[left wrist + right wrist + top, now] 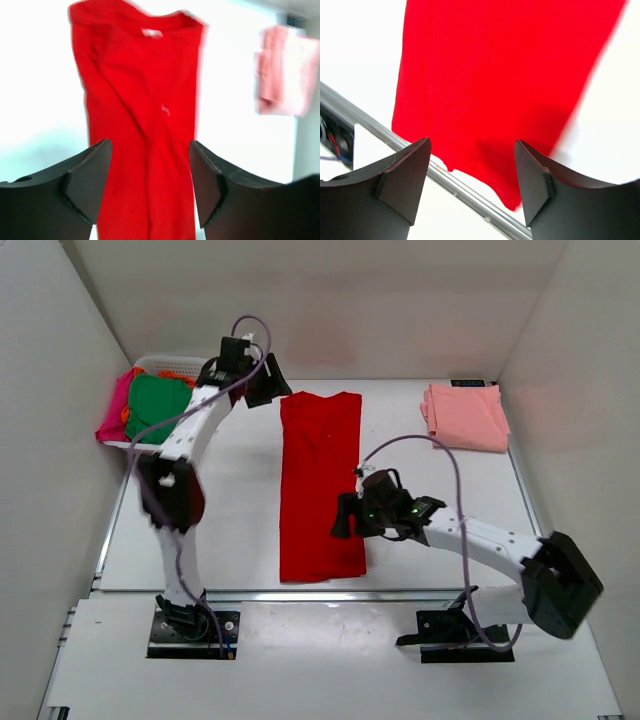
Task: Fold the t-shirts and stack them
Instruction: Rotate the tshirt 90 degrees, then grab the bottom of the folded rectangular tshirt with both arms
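Observation:
A bright red t-shirt (320, 485) lies flat mid-table, folded lengthwise into a long strip with its collar at the far end. My left gripper (272, 390) hovers open by the collar's left corner. In the left wrist view the gripper (150, 145) stands wide above the red t-shirt (140, 100), with nothing between its fingers. My right gripper (343, 518) is open at the strip's right edge near the hem. In the right wrist view it (472, 145) is empty over the red hem (495, 75). A folded salmon-pink t-shirt (465, 417) lies at the back right.
A white lattice basket (165, 362) at the back left holds a green t-shirt (160, 400), a magenta one (115, 412) and a bit of orange. A metal rail (470, 195) runs along the table's near edge just past the red hem. White walls close in both sides.

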Robot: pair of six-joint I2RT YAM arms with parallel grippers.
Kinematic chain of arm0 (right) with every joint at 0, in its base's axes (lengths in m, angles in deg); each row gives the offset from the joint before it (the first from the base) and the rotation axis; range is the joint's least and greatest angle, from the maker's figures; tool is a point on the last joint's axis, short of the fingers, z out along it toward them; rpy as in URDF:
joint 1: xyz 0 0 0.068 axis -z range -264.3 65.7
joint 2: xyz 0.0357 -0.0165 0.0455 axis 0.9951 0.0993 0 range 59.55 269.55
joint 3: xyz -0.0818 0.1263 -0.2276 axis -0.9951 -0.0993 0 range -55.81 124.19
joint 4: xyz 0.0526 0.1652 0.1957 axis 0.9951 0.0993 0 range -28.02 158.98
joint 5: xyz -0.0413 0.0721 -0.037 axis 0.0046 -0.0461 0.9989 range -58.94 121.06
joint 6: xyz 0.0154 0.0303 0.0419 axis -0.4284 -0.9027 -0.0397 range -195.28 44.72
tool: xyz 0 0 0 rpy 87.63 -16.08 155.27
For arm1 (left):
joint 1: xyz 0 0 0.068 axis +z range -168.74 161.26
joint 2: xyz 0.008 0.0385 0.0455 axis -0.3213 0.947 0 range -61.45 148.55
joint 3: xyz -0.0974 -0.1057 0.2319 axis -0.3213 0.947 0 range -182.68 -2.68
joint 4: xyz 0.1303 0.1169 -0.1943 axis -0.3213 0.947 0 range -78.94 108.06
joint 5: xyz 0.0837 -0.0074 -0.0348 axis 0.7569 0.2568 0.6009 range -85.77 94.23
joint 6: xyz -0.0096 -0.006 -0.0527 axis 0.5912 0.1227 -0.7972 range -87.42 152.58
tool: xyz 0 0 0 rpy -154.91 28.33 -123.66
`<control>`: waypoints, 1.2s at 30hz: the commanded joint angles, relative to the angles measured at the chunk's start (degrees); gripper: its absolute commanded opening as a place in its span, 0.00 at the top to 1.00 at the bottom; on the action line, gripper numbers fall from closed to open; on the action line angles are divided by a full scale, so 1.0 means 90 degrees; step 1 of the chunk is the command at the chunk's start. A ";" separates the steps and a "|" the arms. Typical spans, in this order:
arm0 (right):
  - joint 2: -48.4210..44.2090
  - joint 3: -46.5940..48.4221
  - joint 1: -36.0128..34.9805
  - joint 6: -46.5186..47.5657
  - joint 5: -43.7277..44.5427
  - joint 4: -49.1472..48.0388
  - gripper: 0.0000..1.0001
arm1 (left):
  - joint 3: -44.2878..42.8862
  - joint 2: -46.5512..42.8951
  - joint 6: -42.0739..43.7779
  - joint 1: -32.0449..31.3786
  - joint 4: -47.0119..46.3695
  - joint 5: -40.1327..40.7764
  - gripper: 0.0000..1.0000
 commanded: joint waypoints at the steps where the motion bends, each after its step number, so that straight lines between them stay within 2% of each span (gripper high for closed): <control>1: -0.0794 -0.0192 0.0337 0.0316 0.0578 0.0662 0.35 | 0.3044 -0.3186 0.0441 -0.0693 -0.0286 0.0411 0.25; 2: -0.0960 -0.0299 0.0396 0.0228 0.0579 0.0789 0.35 | 0.4529 -0.4056 0.0276 -0.0772 -0.0512 0.0403 0.26; 3: -0.1049 -0.0368 0.0445 0.0130 0.0637 0.0926 0.35 | 0.5878 -0.4471 -0.0025 -0.0889 -0.0881 0.0442 0.26; 4: -0.1214 -0.0523 0.0397 -0.0035 0.0725 0.1082 0.34 | 0.6462 -0.5210 -0.0125 -0.1142 -0.1069 0.0607 0.26; 6: -0.1565 -0.0904 0.0222 -0.0358 0.0910 0.1171 0.35 | 0.8227 -0.6393 -0.0447 -0.1766 -0.1207 0.1103 0.25; 7: -0.1702 -0.1041 0.0038 -0.0581 0.0921 0.1133 0.34 | 0.8931 -0.6640 -0.0719 -0.1827 -0.1285 0.1155 0.25; 10: -0.1957 -0.1637 -0.0363 -0.1167 0.1028 0.0967 0.35 | 1.0213 -0.7792 -0.1247 -0.2324 -0.1452 0.1271 0.24; 13: -0.2007 -0.2076 -0.0511 -0.1540 0.0970 0.0616 0.35 | 1.0996 -0.8525 -0.1707 -0.2609 -0.1481 0.1380 0.23; 19: -0.1685 -0.2244 -0.0686 -0.1706 0.0862 0.0195 0.37 | 1.1564 -0.8860 -0.1825 -0.2472 -0.1558 0.1214 0.23; 23: -0.1324 -0.2166 -0.0843 -0.1853 0.0814 0.0020 0.40 | 1.1838 -0.8763 -0.2156 -0.2705 -0.2065 0.1048 0.25; 28: -0.1060 -0.2175 -0.0999 -0.1960 0.0745 -0.0215 0.46 | 1.1517 -0.8177 -0.2216 -0.3204 -0.2047 0.1194 0.27; 31: -0.1020 -0.2165 -0.0941 -0.1883 0.0745 -0.0235 0.53 | 1.1331 -0.7835 -0.2265 -0.3458 -0.2067 0.1224 0.27; 33: -0.1078 -0.2224 -0.0912 -0.1883 0.0726 -0.0244 0.66 | 1.1205 -0.7426 -0.2255 -0.3673 -0.2096 0.1243 0.28; 35: -0.1127 -0.2360 -0.0805 -0.1844 0.0629 -0.0322 0.83 | 1.1165 -0.7142 -0.2304 -0.3955 -0.2135 0.1244 0.35; 36: -0.1157 -0.2361 -0.0804 -0.1843 0.0647 -0.0303 0.96 | 1.1145 -0.6977 -0.2333 -0.4044 -0.2203 0.1272 0.58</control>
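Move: The red shirt's near left corner lies about 42 cm back from my left hand, almost in line sideways and 17 cm below. Its near right corner is some 19 cm right of that, while the neck end is about 8 cm ahead of my left hand and 13 cm to its right. From my right hand, the near right corner is 8 cm back, 4 cm right and 7 cm down; the left corner is 8 cm back and 15 cm left. I swing my open left hand back some 40 cm along the shirt, arching up a little before dropping to the table outside its left edge, then slide right about 4 cm onto the near left corner and start closing. My right hand hops back and right about 7 cm, down beside the shirt, edges left and pinches the near right corner. ##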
